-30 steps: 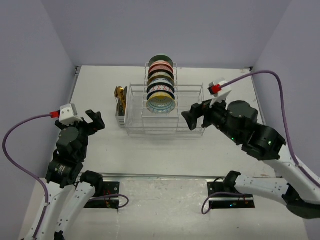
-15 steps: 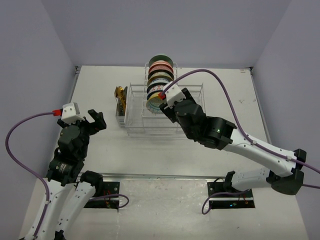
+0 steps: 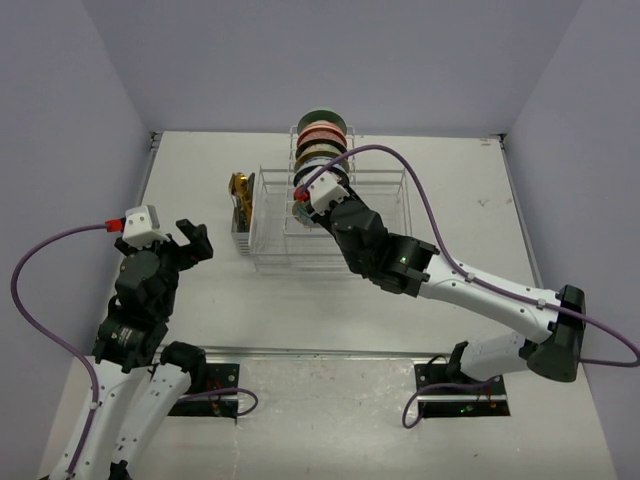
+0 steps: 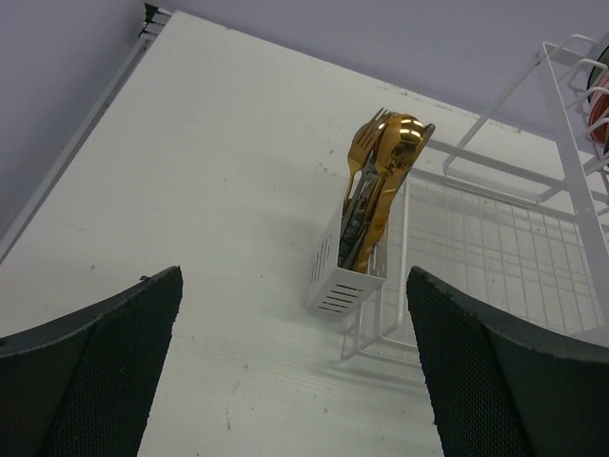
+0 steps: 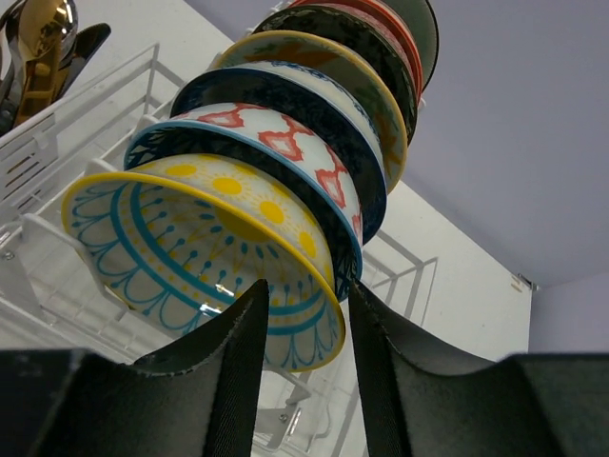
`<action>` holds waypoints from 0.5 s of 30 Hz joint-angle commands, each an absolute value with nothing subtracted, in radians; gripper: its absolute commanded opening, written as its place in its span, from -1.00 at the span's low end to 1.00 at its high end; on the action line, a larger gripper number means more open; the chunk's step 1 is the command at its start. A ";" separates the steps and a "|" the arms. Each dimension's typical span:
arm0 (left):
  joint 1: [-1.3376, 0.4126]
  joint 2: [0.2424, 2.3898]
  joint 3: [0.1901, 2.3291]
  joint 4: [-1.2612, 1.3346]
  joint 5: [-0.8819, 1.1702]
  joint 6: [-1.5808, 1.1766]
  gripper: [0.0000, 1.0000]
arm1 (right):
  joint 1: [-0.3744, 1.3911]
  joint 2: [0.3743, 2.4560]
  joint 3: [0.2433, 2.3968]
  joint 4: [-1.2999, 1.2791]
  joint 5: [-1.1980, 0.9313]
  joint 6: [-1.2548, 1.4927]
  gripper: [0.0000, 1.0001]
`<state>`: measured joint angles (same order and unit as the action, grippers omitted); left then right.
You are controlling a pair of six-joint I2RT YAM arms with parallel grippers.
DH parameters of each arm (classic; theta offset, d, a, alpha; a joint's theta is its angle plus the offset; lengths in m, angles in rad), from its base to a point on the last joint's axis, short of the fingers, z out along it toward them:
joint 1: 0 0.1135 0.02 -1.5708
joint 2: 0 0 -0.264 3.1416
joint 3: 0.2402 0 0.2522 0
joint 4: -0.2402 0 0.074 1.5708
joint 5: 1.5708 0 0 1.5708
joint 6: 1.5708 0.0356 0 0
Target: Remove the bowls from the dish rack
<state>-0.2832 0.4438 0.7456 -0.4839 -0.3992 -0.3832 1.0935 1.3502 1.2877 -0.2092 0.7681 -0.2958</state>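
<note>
Several patterned bowls [image 5: 314, 105] stand on edge in a row in the white wire dish rack [image 3: 270, 215]. The front one is a yellow-rimmed bowl [image 5: 190, 238] with blue lines inside. My right gripper [image 5: 306, 290] straddles its lower right rim, one finger inside the bowl and one behind it, jaws narrowed but still apart. From above, the right wrist [image 3: 330, 205] covers that front bowl, with the other bowls [image 3: 322, 140] showing behind. My left gripper [image 3: 190, 240] hovers open over the table left of the rack, nothing between its fingers [image 4: 95, 352].
A small white utensil holder [image 4: 347, 276] with gold cutlery [image 4: 385, 162] hangs on the rack's left end. The right arm stretches diagonally across the table from its base at the lower right [image 3: 540, 330]. Walls enclose the table on three sides.
The right arm swung left from beside the rack to over its middle and lowered onto the front bowl's rim, its jaws narrowing. The left arm has barely moved.
</note>
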 commanded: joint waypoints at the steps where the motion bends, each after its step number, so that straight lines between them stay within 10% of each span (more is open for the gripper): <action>1: -0.275 0.439 0.750 -0.463 -0.382 -0.370 1.00 | 1.080 1.356 1.261 -0.055 0.785 -0.345 -0.21; 15: -0.275 0.417 0.749 -0.459 -0.371 -0.368 1.00 | 1.078 1.347 1.144 0.094 0.836 -0.337 -0.88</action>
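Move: The sunburst bowl with the yellow rim stands on edge at the front of the row; its middle is about 7 cm to the right hand's left, 3 cm ahead and 2 cm lower, its right rim just ahead between the part-open fingers. The red-diamond bowl sits some 3 cm beyond it; the cutlery holder is about 20 cm to its left, 3 cm nearer and lower. From the left hand the sunburst bowl lies roughly 10 cm ahead, 29 cm right and 3 cm higher. The right hand eases about 1.5 cm forward and just under 1 cm down onto the right side of the sunburst bowl's rim, drifting slightly right as its fingers tilt up some 5 degrees and swing a little clockwise. The fingers, already straddling the rim, close from a bit under half open to nearly shut and pinch its thin wall, one finger inside the bowl and the other in the gap before the red-diamond bowl. ##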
